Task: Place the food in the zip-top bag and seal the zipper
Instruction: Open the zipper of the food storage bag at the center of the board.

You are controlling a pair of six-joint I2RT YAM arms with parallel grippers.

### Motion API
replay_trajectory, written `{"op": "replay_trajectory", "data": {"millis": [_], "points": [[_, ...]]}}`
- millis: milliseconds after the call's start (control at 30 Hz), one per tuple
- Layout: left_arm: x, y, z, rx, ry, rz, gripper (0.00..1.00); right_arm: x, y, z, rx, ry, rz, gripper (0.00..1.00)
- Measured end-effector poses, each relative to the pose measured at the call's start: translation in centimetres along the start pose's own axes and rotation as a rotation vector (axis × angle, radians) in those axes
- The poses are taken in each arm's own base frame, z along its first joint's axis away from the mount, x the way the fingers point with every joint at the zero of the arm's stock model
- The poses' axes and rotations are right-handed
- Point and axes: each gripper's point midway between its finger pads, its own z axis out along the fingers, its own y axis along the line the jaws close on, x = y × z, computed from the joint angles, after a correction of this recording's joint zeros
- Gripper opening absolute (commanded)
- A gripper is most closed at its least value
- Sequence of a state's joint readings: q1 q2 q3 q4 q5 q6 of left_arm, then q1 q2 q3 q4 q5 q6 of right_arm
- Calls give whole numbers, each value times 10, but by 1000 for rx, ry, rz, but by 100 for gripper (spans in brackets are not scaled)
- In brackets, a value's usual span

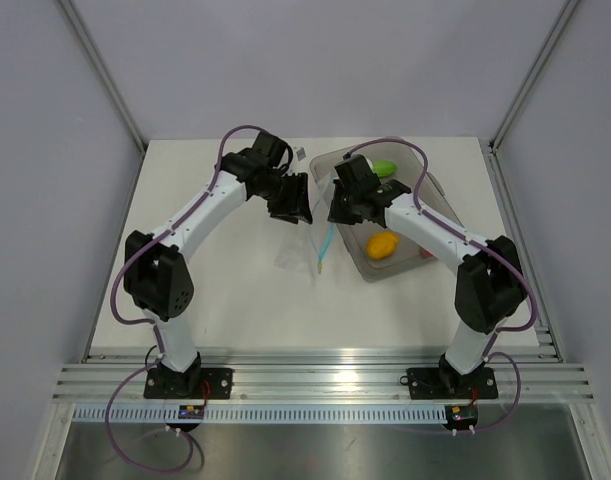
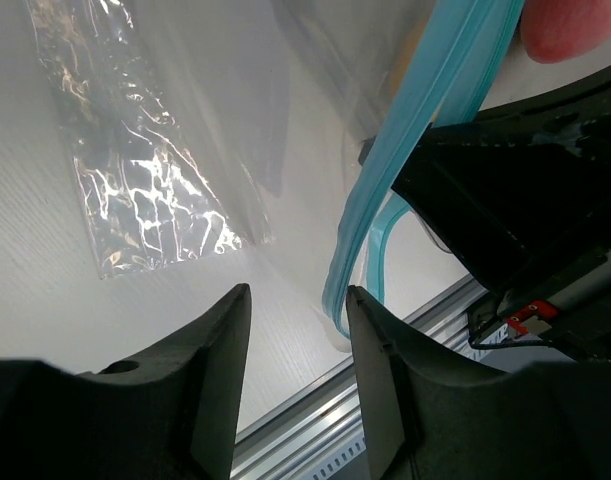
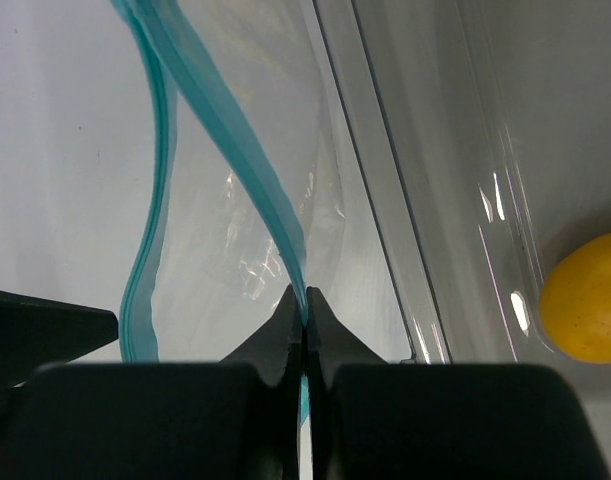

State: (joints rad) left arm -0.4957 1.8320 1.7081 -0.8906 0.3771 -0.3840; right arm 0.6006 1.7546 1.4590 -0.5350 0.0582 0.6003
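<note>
The clear zip-top bag [image 1: 300, 245] hangs crumpled between my two grippers, its lower part resting on the table. Its teal zipper [image 3: 235, 130] runs up into my right gripper [image 3: 306, 297], which is shut on one strip of it. My left gripper [image 2: 297, 300] is open, with one strip of the zipper [image 2: 405, 150] between its fingers. The zipper's two strips stand apart. In the grey tray [image 1: 440, 195] lie a yellow food piece [image 1: 382, 245], a green one [image 1: 384, 167] and a small red-pink one [image 1: 426, 256]. The yellow piece [image 3: 590, 300] also shows beyond the tray wall.
The tray's clear wall [image 3: 425, 230] stands right beside the right gripper. An aluminium rail [image 1: 315, 375] runs along the table's near edge. A pink rounded shape [image 2: 570, 25] shows at the top right of the left wrist view, above the right arm's black housing [image 2: 515, 200].
</note>
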Motion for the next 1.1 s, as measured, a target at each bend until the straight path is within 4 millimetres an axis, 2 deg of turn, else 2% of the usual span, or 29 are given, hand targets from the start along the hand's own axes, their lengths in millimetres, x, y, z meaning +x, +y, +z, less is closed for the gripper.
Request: {"op": "replay_trajectory", "data": {"millis": [133,167,200,300,333,500,600,667,767,900,933,1067,1100], "points": [[-2,-1,-1,2,-5,2,40,1,-1,0,0,3,0,0],[-2,-1,-1,1,-5,2,35,2,0,0,-2,4,0,0],[-2,-1,-1,1,-4,2,25,2,1,-1,-6,6,0,0],[-1,1,0,-5,-4,6,10,1,3,-3,-19,7,2,0],[0,1,0,-8,-2,6,0,1,4,-4,-24,7,3,0],[0,12,-1,-49,0,5,0,-3,5,-8,-36,-8,6,0],[-3,27,-7,-86,-7,-24,0,0,-4,-6,-25,2,18,0],[-10,42,-18,-124,-37,-52,0,1,-13,-4,-13,12,28,0],[-20,51,-44,-156,-105,-70,0,-2,-15,-3,-20,14,39,0],[-29,38,-71,-140,-179,-50,0,-2,-9,-3,-53,26,40,1],[-29,35,-74,-132,-185,-48,0,-2,-6,-2,-63,30,40,3],[-22,28,-65,-113,-165,-50,0,-1,-2,6,-76,47,42,29],[-19,28,-61,-115,-152,-52,0,0,-1,8,-79,54,39,30]]}}
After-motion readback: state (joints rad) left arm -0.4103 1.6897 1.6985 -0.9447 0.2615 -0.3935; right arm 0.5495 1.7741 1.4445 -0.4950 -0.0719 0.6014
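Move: The zipper's left lip hangs between the left gripper's half-open fingers, about 1 cm to the right of the hand point. The zipper side already pinched by the right gripper is some 5 cm to the left hand's right, level fore and aft; from the right hand, the left lip is about 4 cm to the left. From the left hand, the yellow end of the zipper is roughly 8 cm back, 3 cm right and 5 cm lower. The orange fruit is about 16 cm right, 1 cm back and 12 cm below. Close the left gripper on the zipper's left lip, then draw it about 7 cm left, away from the right gripper, slightly forward and then up some 5 cm, turning about 10 degrees counter-clockwise; ease back right and down by a centimetre or so. Keep the right gripper pinching its side nearly in place, giving a centimetre or so leftward and coming back, then start parting its fingers at the end. ##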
